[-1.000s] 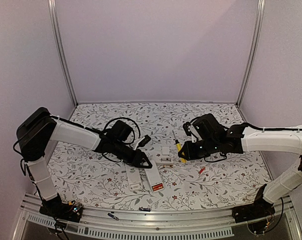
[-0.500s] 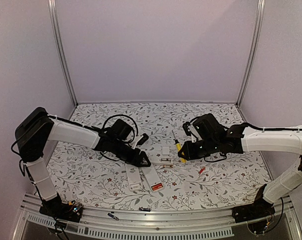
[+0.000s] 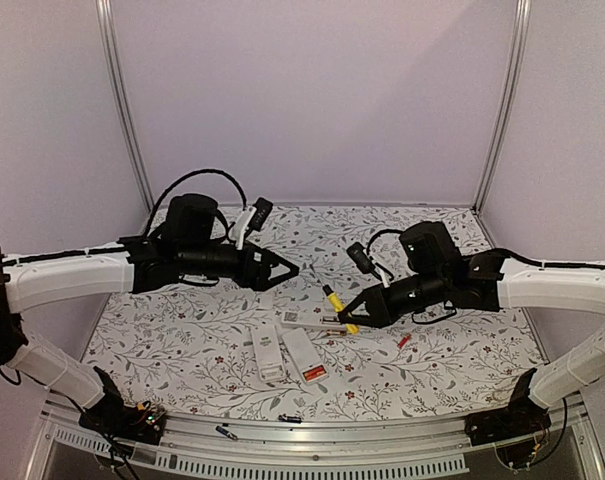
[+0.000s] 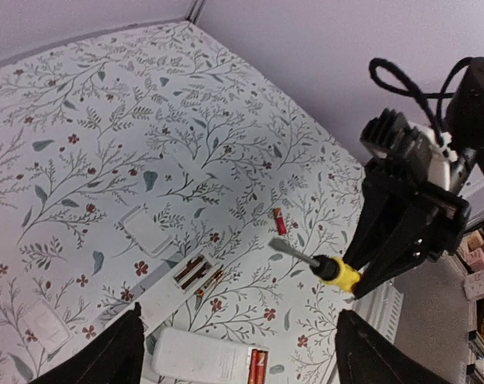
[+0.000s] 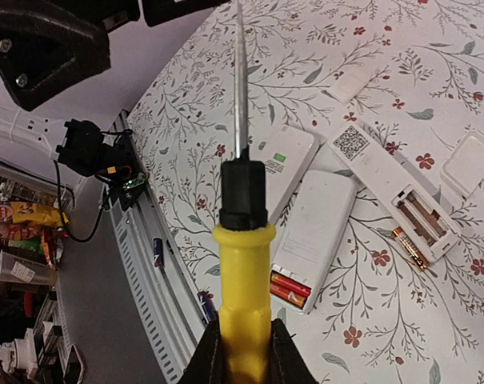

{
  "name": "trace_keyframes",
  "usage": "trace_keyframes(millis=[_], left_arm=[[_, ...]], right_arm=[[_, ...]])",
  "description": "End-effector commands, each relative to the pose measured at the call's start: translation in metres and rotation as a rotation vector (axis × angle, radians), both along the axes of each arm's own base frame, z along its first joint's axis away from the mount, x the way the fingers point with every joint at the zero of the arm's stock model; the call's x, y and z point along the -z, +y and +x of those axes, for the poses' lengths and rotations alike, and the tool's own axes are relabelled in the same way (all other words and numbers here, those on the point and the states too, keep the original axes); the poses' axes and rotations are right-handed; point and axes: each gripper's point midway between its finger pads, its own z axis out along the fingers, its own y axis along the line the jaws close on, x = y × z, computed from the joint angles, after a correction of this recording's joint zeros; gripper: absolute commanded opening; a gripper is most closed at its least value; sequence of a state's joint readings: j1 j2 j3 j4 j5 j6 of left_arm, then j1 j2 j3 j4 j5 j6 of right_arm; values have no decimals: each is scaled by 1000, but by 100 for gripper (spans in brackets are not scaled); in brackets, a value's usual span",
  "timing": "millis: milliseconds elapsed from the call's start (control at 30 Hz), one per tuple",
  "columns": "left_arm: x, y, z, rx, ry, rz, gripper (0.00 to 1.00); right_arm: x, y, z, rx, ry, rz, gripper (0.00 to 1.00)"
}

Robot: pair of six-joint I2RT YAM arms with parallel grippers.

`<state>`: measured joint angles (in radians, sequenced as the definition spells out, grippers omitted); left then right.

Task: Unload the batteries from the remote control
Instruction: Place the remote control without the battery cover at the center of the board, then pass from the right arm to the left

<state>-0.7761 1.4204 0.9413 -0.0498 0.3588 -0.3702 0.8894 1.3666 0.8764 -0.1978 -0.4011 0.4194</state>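
Note:
Three white remotes lie at the table's middle. The long remote control point(image 3: 310, 320) point(image 4: 168, 288) has its compartment open, with dark batteries point(image 4: 195, 272) point(image 5: 422, 224) inside. A second remote point(image 3: 305, 357) point(image 5: 318, 228) shows two red-orange batteries point(image 4: 258, 366) point(image 5: 290, 290) at its end. One loose red battery point(image 3: 403, 341) point(image 4: 280, 221) lies to the right. My left gripper point(image 3: 282, 270) point(image 4: 242, 360) hangs open and empty, high above the remotes. My right gripper point(image 3: 367, 305) point(image 5: 243, 344) is shut on the yellow-handled screwdriver point(image 3: 337, 303) point(image 5: 243, 264), whose tip hovers over the long remote.
A third remote point(image 3: 267, 352) point(image 5: 286, 164) lies left of the others. Loose white battery covers point(image 4: 146, 232) point(image 5: 470, 160) rest near the long remote. Two dark batteries point(image 3: 225, 432) point(image 3: 289, 418) sit on the front rail. Walls close in the table on three sides.
My left arm has lifted up and back from the remotes, and its jaws have opened. The right gripper has swung the screwdriver's tip leftward over the long remote.

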Motion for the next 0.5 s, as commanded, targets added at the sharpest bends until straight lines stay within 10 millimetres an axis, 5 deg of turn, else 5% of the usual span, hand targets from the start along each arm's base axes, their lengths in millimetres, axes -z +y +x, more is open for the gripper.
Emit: trace_keyframes(millis=[0, 267, 467], left_arm=[[-46, -14, -36, 176, -26, -218, 83], [-56, -20, -56, 280, 39, -279, 82], [-55, -22, -62, 312, 60, -289, 50]], right_arm=[[-41, 16, -39, -268, -17, 190, 0], [-55, 23, -56, -372, 0, 259, 0], [-52, 28, -59, -396, 13, 249, 0]])
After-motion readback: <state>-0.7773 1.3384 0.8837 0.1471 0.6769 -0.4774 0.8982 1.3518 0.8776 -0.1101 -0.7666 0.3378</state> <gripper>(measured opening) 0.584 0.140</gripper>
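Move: The screwdriver, held by its yellow handle in the right gripper, has its middle about 4 cm back and 7 cm right of the open left hand, at nearly the same height. From the right hand, the left gripper is roughly 7 cm ahead, 10 cm left and 3 cm higher. Some 17 cm below the left hand, the red-battery remote lies 10 cm back and 2 cm right; the QR-code remote lies level with it and 6 cm right. The left hand, clear of the red-battery remote, climbs about 6 cm and draws back 5 cm, its fingers tipping up and swinging clockwise, then starts closing at the screwdriver's tip. Keeping its grip on the yellow handle, the right hand moves back, up and slightly left, turning some 20 degrees counter-clockwise with fingers tilting up, to bring the tip towards the left fingers. ##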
